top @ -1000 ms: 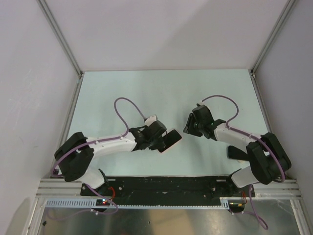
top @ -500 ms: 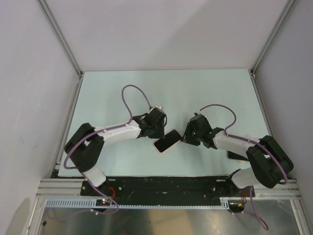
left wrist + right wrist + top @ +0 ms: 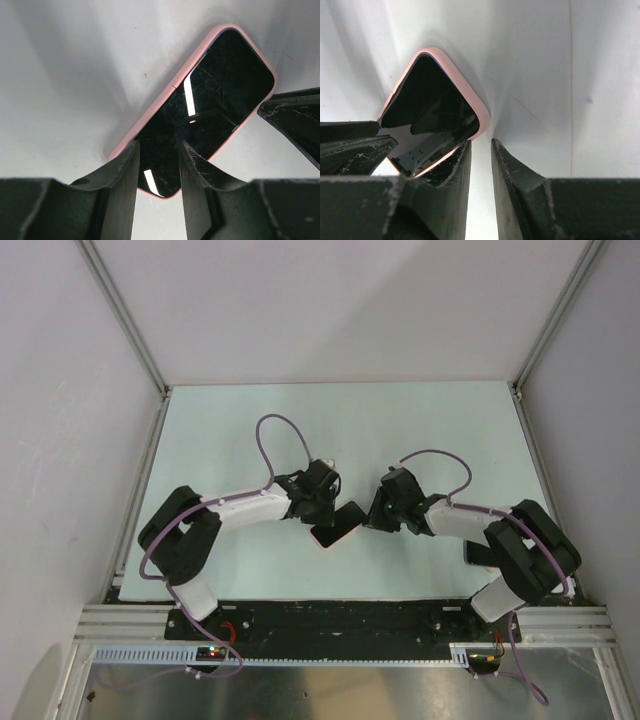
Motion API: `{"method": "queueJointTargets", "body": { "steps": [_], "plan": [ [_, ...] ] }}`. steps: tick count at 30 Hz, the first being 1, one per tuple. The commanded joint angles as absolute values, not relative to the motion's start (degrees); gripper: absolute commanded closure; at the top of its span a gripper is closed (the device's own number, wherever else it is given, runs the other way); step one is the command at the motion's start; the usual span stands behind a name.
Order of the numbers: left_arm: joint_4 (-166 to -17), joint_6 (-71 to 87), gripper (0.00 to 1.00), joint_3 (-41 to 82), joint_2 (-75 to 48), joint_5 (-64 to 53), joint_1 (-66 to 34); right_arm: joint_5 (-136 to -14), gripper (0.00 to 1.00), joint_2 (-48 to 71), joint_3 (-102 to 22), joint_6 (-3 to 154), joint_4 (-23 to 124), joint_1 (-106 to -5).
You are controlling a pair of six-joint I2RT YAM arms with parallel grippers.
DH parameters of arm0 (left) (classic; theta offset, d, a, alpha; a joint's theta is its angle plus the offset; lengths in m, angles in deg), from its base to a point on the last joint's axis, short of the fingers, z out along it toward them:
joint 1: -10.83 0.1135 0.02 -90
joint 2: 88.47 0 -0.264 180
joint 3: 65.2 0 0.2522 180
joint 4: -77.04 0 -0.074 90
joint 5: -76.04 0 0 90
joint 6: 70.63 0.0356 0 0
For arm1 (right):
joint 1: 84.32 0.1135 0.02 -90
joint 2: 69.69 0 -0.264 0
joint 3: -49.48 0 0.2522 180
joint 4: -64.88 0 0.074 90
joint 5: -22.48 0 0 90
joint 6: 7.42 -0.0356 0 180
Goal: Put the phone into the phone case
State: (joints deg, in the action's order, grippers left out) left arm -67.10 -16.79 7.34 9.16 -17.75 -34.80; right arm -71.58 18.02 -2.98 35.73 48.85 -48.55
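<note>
The phone (image 3: 220, 90), with its glossy black screen up, lies flat on the table inside the pale pink phone case (image 3: 150, 113), whose rim shows all round it. From above the phone (image 3: 337, 524) lies between both grippers. My left gripper (image 3: 159, 150) (image 3: 325, 512) is open, its fingertips over the phone's near end and gripping nothing. My right gripper (image 3: 481, 145) (image 3: 375, 515) stands at the opposite corner of the phone (image 3: 430, 105). Only a narrow empty gap shows between its fingers, and its left finger (image 3: 457, 167) touches the case rim (image 3: 467, 92).
The pale green table mat (image 3: 300, 420) is walled in by white panels and metal frame posts (image 3: 120, 315). A small dark object (image 3: 484, 554) lies partly under the right arm near its base. The black base rail (image 3: 340, 618) runs along the near edge.
The left gripper has moved over the phone on the table and widened its jaws. The right arm has swung in to the phone's other end, and its jaws have narrowed.
</note>
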Motion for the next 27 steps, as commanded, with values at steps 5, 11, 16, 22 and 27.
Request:
{"method": "queueJointTargets", "body": {
  "steps": [5, 11, 16, 22, 27],
  "plan": [
    [-65.7, -14.1, 0.56, 5.0, 5.7, -20.5, -32.8, -70.8, 0.72, 26.7, -10.8, 38.1, 52.9, -50.2],
    [-65.2, -13.6, 0.53, 5.1, 4.1, -21.7, -31.1, -71.2, 0.73, 30.7, -15.2, 40.3, 52.0, -51.4],
    [-64.5, -12.2, 0.52, 6.1, 5.2, -19.5, -28.1, -71.8, 0.73, 31.8, -17.6, 41.7, 51.5, -51.9],
    [-64.1, -12.0, 0.53, 5.2, 4.2, -19.9, -27.4, -72.5, 0.73, 32.6, -19.5, 43.1, 51.4, -51.9],
    [-64.0, -11.2, 0.55, 5.6, 5.5, -18.3, -27.3, -73.2, 0.72, 32.4, -19.7, 43.2, 50.1, -51.9]
  ]
}}
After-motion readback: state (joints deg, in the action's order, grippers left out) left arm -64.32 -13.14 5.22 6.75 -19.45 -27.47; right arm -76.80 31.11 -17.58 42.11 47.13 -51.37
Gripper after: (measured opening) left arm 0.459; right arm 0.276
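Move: The phone, lying in its pink phone case, has its middle some 4 cm to the left hand's right, 2 cm ahead and about 1 cm lower; that hand's tips are at its near-left end. From the right hand the phone's middle is about 7 cm to the left, 1 cm ahead and 1 cm lower, the tips being at the case's near long side by its right end. The phone case shares the phone's middle, seen from either hand. Its fingertips already against the case's near long side by the right end, the right hand keeps contact and pushes the case along, staying low: about 5 cm forward and 3 cm left, opening unchanged. Meanwhile the left hand, tips at the phone's near-left end, slides level about 5 cm left and 2 cm forward to the case's left corner, fingers staying partly open. ##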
